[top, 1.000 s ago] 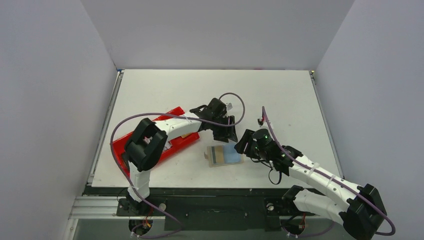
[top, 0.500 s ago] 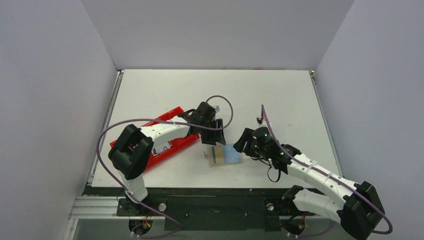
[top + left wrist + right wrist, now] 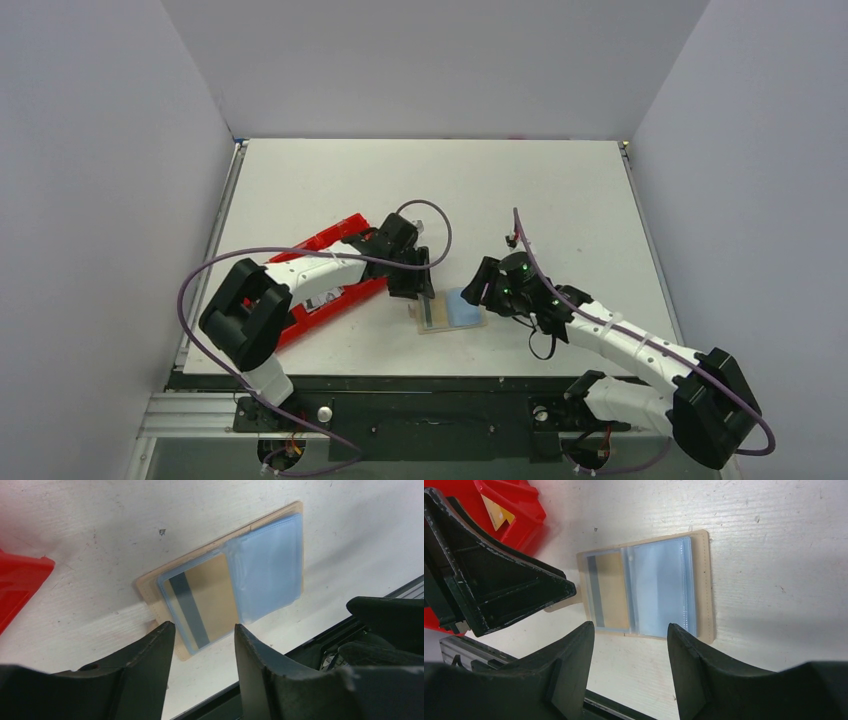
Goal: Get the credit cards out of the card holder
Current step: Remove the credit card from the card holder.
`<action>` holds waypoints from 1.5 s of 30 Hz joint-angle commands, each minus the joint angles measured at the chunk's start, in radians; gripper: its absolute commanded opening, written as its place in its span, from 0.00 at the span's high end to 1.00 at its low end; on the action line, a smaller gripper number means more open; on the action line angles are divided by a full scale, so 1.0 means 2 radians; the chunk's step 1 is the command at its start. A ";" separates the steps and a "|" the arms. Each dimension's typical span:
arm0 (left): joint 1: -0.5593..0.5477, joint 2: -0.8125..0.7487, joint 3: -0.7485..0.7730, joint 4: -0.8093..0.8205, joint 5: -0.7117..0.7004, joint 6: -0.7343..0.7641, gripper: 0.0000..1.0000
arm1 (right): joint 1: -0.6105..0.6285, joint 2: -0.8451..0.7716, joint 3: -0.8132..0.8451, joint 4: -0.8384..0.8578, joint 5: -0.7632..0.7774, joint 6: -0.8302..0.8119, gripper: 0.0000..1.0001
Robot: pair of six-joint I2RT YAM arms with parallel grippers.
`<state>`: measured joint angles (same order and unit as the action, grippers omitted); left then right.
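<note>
The tan card holder (image 3: 447, 310) lies open and flat near the table's front edge. Its left clear sleeve holds a gold card (image 3: 212, 597) with a dark stripe (image 3: 611, 590). The right half is light blue sleeves (image 3: 664, 587); whether a credit card sits inside them I cannot tell. My left gripper (image 3: 420, 287) points down at the holder's left edge (image 3: 148, 591), open and empty (image 3: 204, 626). My right gripper (image 3: 478, 290) hovers at the holder's right side (image 3: 703, 580), open with nothing between its fingers (image 3: 630, 626). One left finger (image 3: 549, 587) shows beside the holder's tab.
A long red tray (image 3: 330, 237) lies left of the holder under the left arm, and a yellow item (image 3: 498, 514) sits in it. The table's front edge with its metal rail (image 3: 400, 372) is just below the holder. Grey walls close in three sides.
The left gripper has swung down and left from behind the holder to its left edge, its jaws a little narrower. The right gripper has crept left towards the holder.
</note>
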<state>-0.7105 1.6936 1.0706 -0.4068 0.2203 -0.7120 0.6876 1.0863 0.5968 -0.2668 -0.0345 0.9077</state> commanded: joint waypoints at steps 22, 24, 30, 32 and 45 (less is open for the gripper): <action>0.016 -0.036 -0.055 0.011 -0.016 0.003 0.80 | 0.043 0.124 0.075 0.032 -0.003 -0.030 0.49; 0.017 -0.033 -0.057 0.012 -0.017 0.004 0.82 | 0.057 0.147 0.096 0.013 0.009 -0.037 0.49; 0.019 -0.027 -0.064 0.010 -0.026 0.005 0.91 | 0.087 0.218 0.153 -0.031 0.053 -0.055 0.49; 0.020 -0.024 -0.065 0.009 -0.027 0.005 0.94 | 0.094 0.232 0.164 -0.040 0.064 -0.060 0.49; 0.025 -0.001 -0.060 0.002 -0.022 0.003 1.00 | 0.142 0.276 0.194 -0.066 0.114 -0.071 0.48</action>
<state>-0.6689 1.6783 0.9379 -0.4076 0.1783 -0.7132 0.9455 1.6276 0.9295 -0.3832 0.1265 0.7883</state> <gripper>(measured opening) 0.003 0.521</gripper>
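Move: The tab at the card holder's left edge lies about 4 cm left and 2 cm back of my left hand, some 5 cm below; the card pocket is roughly 2 cm right and 2 cm back, the red box's middle about 27 cm left and 4 cm ahead. From my right hand, the pocket lies about 8 cm left, 1 cm ahead and 9 cm down; the holder's empty blue half is some 1 cm left and 2 cm ahead. I bring my left hand left and down about 4 cm each way, drifting back a little, off the pocket to the tab, shutting its half-open fingers and setting their tips on the tab. My right hand sinks first, swings left about 6 cm over the card pocket, then sinks again, some 6.5 cm lower in all, rolling its fingers more steeply downward, still half open. ##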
